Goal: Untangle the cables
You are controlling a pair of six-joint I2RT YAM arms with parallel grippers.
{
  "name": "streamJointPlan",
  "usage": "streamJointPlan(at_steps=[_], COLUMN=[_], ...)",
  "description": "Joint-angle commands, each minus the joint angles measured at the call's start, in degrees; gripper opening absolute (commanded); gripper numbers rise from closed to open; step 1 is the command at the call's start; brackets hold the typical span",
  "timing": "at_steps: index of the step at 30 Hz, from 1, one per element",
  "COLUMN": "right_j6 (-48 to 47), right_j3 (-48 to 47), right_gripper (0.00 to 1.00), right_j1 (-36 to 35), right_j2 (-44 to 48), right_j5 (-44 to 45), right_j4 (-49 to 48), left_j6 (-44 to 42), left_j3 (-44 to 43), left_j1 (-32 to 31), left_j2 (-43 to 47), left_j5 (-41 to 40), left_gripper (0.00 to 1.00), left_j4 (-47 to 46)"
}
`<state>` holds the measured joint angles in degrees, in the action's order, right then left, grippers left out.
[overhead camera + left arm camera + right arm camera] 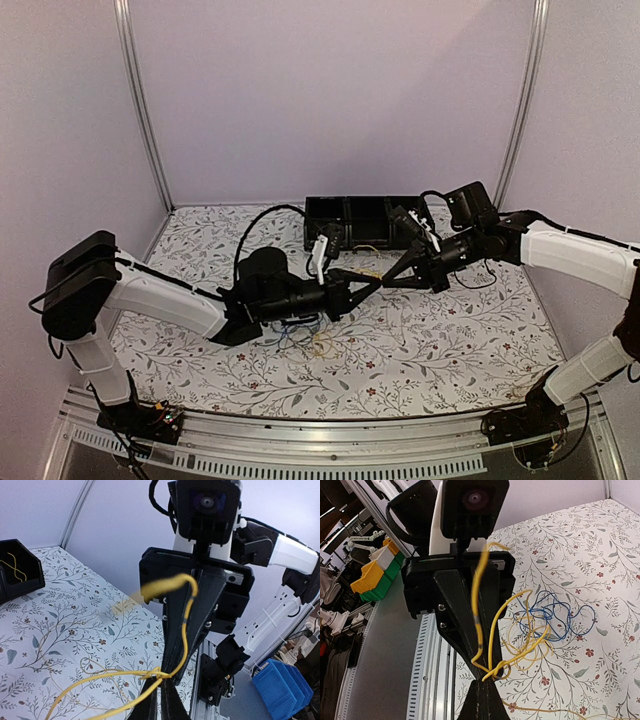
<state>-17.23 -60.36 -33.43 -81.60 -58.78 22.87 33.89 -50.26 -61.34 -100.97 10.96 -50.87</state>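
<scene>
My two grippers meet tip to tip above the middle of the table. The left gripper (368, 285) and the right gripper (392, 277) are both shut on the same knotted yellow cable (186, 625). In the left wrist view my left gripper (164, 681) pinches the knot, and yellow strands trail off to the left. In the right wrist view my right gripper (488, 679) holds that knot, with one yellow strand rising in front of the left gripper's body. A blue cable (555, 615) lies tangled with pale yellow loops (532, 640) on the table (450, 340); from above, this heap (300, 333) sits below the left gripper.
A black compartment bin (365, 222) stands at the back of the table, with a yellow cord (14, 567) inside one compartment. Purple walls close the back and sides. The metal rail (330, 440) runs along the near edge.
</scene>
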Motion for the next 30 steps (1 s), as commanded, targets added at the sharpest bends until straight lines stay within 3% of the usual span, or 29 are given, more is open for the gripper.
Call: streamJointPlan(at_steps=[1, 9, 17, 23, 30], right_j6=[0.62, 1.35, 3.61, -0.51, -1.92], right_j3=[0.53, 1.37, 1.90, -1.82, -4.40], right_gripper=[0.00, 0.00, 0.00, 0.30, 0.37], right_j1=[-1.42, 0.24, 0.57, -1.14, -3.09], right_j2=[0.37, 1.75, 0.98, -0.05, -3.34], right_j5=[-4.71, -2.68, 1.83, 3.48, 3.44], right_j4=[-2.22, -3.68, -5.88, -1.65, 0.70], left_j6=[-0.11, 0.01, -1.24, -2.27, -4.58], left_j3=[-0.77, 6.21, 8.23, 6.14, 2.46], left_j1=[0.85, 1.63, 1.75, 1.46, 0.37], left_j2=[-1.19, 4.17, 5.46, 3.57, 1.96], left_j5=[-0.54, -10.58, -11.52, -7.84, -5.09], left_gripper=[0.00, 0.00, 0.00, 0.00, 0.00], left_j4=[-4.49, -4.14, -6.68, -5.34, -2.19])
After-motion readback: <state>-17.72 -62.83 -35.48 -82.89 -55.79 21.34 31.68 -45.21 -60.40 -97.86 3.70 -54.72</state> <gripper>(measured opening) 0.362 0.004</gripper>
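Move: At the tips of both closed grippers, which meet nose to nose some 22 cm above the table, sits the yellow cable's knot: about 1 cm right of the left hand's point and about 1 cm left of the right hand's. The blue cable lies on the table roughly 18 cm to the left hand's left, about level with it and 22 cm below; the black bin stands some 32 cm ahead of that hand, 2 cm to its right and 18 cm below. Drawing the yellow cable away from the right gripper, the left hand keeps its pinch and goes about 4 cm left and 2 cm forward, swinging some 10 degrees counter-clockwise, then eases back right and up by about 1 cm. The right hand stays shut and nearly still through the pull, then opens about a third of the way and follows about 1 cm left. ##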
